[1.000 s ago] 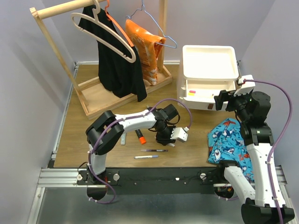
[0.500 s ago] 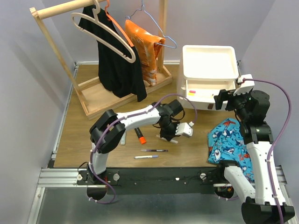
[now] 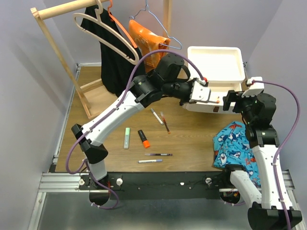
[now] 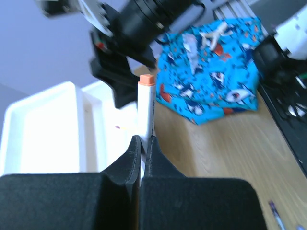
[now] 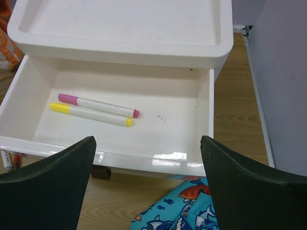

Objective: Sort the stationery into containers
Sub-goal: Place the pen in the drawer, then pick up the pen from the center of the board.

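Note:
My left gripper (image 3: 210, 97) is shut on a white marker with an orange cap (image 4: 146, 103), held by the front of the white drawer unit (image 3: 214, 50). In the left wrist view the marker sticks up from between the shut fingers of that gripper (image 4: 142, 142). The top drawer (image 5: 205, 115) is pulled out, with a pink-capped marker (image 5: 98, 105) and a yellow-capped marker (image 5: 91, 115) inside. My right gripper (image 5: 147, 143) is open just in front of the drawer, holding nothing. A pale green highlighter (image 3: 126, 137), an orange highlighter (image 3: 144, 138) and several pens (image 3: 158, 154) lie on the table.
The blue shark-print cloth (image 3: 234, 146) lies right of centre, below the drawer unit. A wooden clothes rack (image 3: 91, 98) with a black garment (image 3: 120, 67) and an orange bag (image 3: 149, 48) stands at the back left. Purple walls close in both sides.
My left gripper shut on the marker down on the table, then lifted and swung it up and right to the drawer unit. The right arm has stayed put.

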`<control>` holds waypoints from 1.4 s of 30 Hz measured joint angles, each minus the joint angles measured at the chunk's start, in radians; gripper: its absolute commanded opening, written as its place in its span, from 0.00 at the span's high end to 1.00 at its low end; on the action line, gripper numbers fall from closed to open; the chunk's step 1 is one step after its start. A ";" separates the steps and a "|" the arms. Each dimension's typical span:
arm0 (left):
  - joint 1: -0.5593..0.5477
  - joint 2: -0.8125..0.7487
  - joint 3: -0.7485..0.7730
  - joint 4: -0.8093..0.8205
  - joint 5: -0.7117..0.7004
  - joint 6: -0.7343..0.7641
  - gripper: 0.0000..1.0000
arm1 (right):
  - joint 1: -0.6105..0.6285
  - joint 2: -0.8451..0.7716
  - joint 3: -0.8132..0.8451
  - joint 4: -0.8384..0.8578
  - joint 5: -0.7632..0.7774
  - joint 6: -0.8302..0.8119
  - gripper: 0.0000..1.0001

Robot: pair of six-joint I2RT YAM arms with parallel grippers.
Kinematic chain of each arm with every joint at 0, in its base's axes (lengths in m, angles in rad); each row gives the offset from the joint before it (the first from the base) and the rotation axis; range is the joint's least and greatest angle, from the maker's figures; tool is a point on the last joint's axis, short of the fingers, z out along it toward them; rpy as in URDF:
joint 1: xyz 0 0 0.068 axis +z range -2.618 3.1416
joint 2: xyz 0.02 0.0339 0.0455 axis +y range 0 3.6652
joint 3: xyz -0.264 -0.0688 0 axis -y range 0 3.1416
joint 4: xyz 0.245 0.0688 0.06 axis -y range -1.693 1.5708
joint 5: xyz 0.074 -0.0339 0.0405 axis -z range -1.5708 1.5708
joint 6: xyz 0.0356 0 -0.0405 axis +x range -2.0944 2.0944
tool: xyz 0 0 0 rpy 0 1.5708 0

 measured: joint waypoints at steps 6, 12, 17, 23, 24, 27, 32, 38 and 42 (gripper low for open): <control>-0.002 0.168 0.142 0.162 -0.016 -0.053 0.99 | -0.001 0.010 -0.002 0.005 0.012 0.006 0.03; 0.010 0.308 0.167 0.227 -0.048 -0.063 0.90 | -0.007 0.012 -0.002 0.006 0.043 0.006 0.03; 0.019 0.361 0.167 0.257 -0.092 -0.066 0.79 | -0.007 -0.004 -0.002 0.006 0.054 0.006 0.03; 0.030 0.379 0.167 0.296 -0.146 -0.068 0.55 | -0.007 -0.006 -0.002 0.006 0.057 0.006 0.03; 0.031 0.379 0.167 0.301 -0.159 -0.066 0.53 | -0.007 -0.006 -0.002 0.006 0.057 0.006 0.03; 0.032 0.379 0.167 0.314 -0.195 -0.063 0.43 | -0.007 -0.004 -0.001 0.006 0.058 0.006 0.03; 0.032 0.358 0.119 0.322 -0.244 -0.060 0.40 | -0.008 0.008 0.010 0.006 0.061 0.006 0.02; 0.047 0.074 -0.212 0.272 -0.264 -0.045 0.41 | -0.013 0.005 0.018 0.005 0.061 0.005 0.02; 0.074 -0.178 -0.416 0.152 -0.238 0.016 0.51 | -0.014 -0.008 0.018 0.005 0.056 0.006 0.02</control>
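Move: The left gripper already holds the pen, pointing right. The open drawer's middle lies about 14 cm ahead, 6 cm right and 17 cm below that hand; the pink and yellow markers inside lie roughly 15 cm ahead, 3 cm right and 18 cm below. The open right gripper stands some 6 cm ahead, 10 cm right and 10 cm below; from it, the drawer's middle is about 6 cm ahead, 6 cm left and 9 cm down. Swing the left gripper forward and to the right over the open drawer, about 13 cm out and 9 cm across, sinking some 7 cm and yawing it about 15 degrees counter-clockwise. Begin opening the fingers as it slows there and let go of the pen above the drawer floor, then draw the open hand away to the left and back towards its base. ##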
